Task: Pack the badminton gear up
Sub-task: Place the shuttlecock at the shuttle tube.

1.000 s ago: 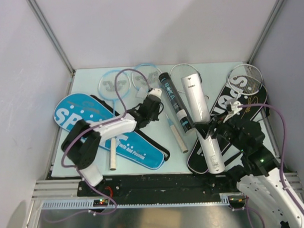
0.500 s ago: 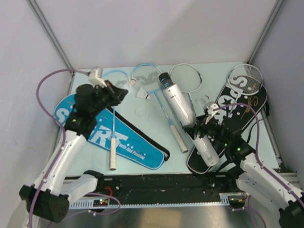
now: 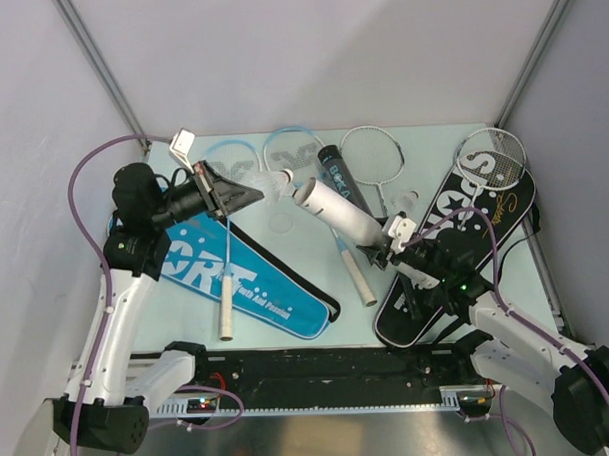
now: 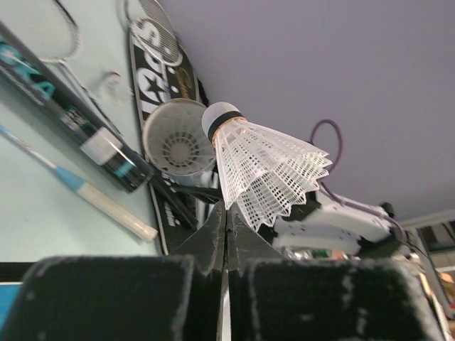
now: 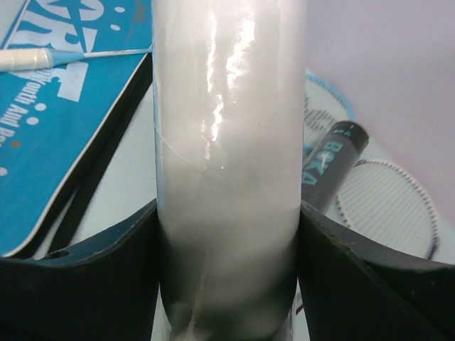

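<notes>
My left gripper [image 3: 251, 195] is shut on the skirt edge of a white plastic shuttlecock [image 3: 276, 185], held in the air with its cork toward the open mouth of the white tube [image 3: 336, 212]. In the left wrist view the shuttlecock [image 4: 264, 170] sticks up from the closed fingertips [image 4: 217, 231], just right of the tube's mouth [image 4: 178, 138]. My right gripper [image 3: 387, 247] holds the white tube [image 5: 227, 135], which is tilted up and to the left. The black tube [image 3: 339, 173] lies behind it.
The blue cover [image 3: 241, 278] lies at front left with a racket handle [image 3: 225, 306] on it. The black SPORT cover [image 3: 463, 232] lies under the right arm. Light-blue rackets [image 3: 294, 148] and silver rackets [image 3: 492, 151] lie along the back. Grey walls enclose the table.
The left gripper now holds the shuttlecock off the table, near the tube's mouth. The right gripper has tilted the white tube's open end up and left.
</notes>
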Motion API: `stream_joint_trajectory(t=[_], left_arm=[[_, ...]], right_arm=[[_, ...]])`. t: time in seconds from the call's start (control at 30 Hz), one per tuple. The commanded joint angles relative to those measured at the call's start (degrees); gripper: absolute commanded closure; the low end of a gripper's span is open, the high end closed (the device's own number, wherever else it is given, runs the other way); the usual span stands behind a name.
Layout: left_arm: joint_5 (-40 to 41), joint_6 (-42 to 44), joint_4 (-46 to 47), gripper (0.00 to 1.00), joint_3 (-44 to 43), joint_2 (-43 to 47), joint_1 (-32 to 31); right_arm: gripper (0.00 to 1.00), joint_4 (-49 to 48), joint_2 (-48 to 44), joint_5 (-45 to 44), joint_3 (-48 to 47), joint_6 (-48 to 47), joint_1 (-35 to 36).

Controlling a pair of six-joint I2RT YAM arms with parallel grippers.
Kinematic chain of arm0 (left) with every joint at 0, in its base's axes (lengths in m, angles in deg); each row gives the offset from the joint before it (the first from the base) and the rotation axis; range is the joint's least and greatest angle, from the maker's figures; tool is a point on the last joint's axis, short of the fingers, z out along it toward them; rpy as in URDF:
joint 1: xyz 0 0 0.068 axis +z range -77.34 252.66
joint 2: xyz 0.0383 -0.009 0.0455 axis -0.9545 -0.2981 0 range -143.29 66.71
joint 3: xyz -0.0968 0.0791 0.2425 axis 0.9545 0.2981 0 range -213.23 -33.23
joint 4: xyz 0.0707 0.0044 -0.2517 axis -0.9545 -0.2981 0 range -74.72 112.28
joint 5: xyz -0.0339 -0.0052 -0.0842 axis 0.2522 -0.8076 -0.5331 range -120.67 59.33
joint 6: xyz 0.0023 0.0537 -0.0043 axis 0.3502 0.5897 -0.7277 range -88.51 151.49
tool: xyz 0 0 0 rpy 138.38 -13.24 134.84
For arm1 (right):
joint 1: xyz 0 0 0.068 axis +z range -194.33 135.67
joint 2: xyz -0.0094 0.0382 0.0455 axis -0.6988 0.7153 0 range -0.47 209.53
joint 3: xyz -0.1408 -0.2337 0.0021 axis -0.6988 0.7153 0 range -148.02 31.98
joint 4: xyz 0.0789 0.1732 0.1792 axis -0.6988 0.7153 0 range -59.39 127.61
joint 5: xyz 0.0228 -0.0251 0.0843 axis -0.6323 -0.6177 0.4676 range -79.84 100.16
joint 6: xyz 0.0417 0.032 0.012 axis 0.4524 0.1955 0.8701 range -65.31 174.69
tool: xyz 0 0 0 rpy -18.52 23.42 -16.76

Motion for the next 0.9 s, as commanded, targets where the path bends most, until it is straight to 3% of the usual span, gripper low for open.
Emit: stream_joint_trajectory(t=[0.0, 0.87], left_arm=[[-7.95, -6.4, 0.07, 1.0, -2.55, 0.75, 0.2], [-6.69, -13.29, 0.72, 1.0, 0.18, 0.61, -8.21]], right_arm=[[0.49, -6.56, -1.66, 1.54, -2.96, -10.54, 0.16], [0.51, -7.23, -8.66, 7.76, -2.37, -14.47, -1.18]])
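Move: The left hand holds the shuttlecock by its skirt; the shuttle tube's open mouth lies about 11 cm to its right, 3 cm ahead and 4 cm lower. On the table, some 35 cm below that hand, the black tube lies 23 cm right and 20 cm ahead, the blue bag 17 cm left and level with it. From the right hand, gripping the tube, the shuttlecock is about 20 cm left, 4 cm ahead and 18 cm higher. Left draws the shuttlecock back-right about 6 cm towards the tube's mouth while right lifts and tilts the tube. ##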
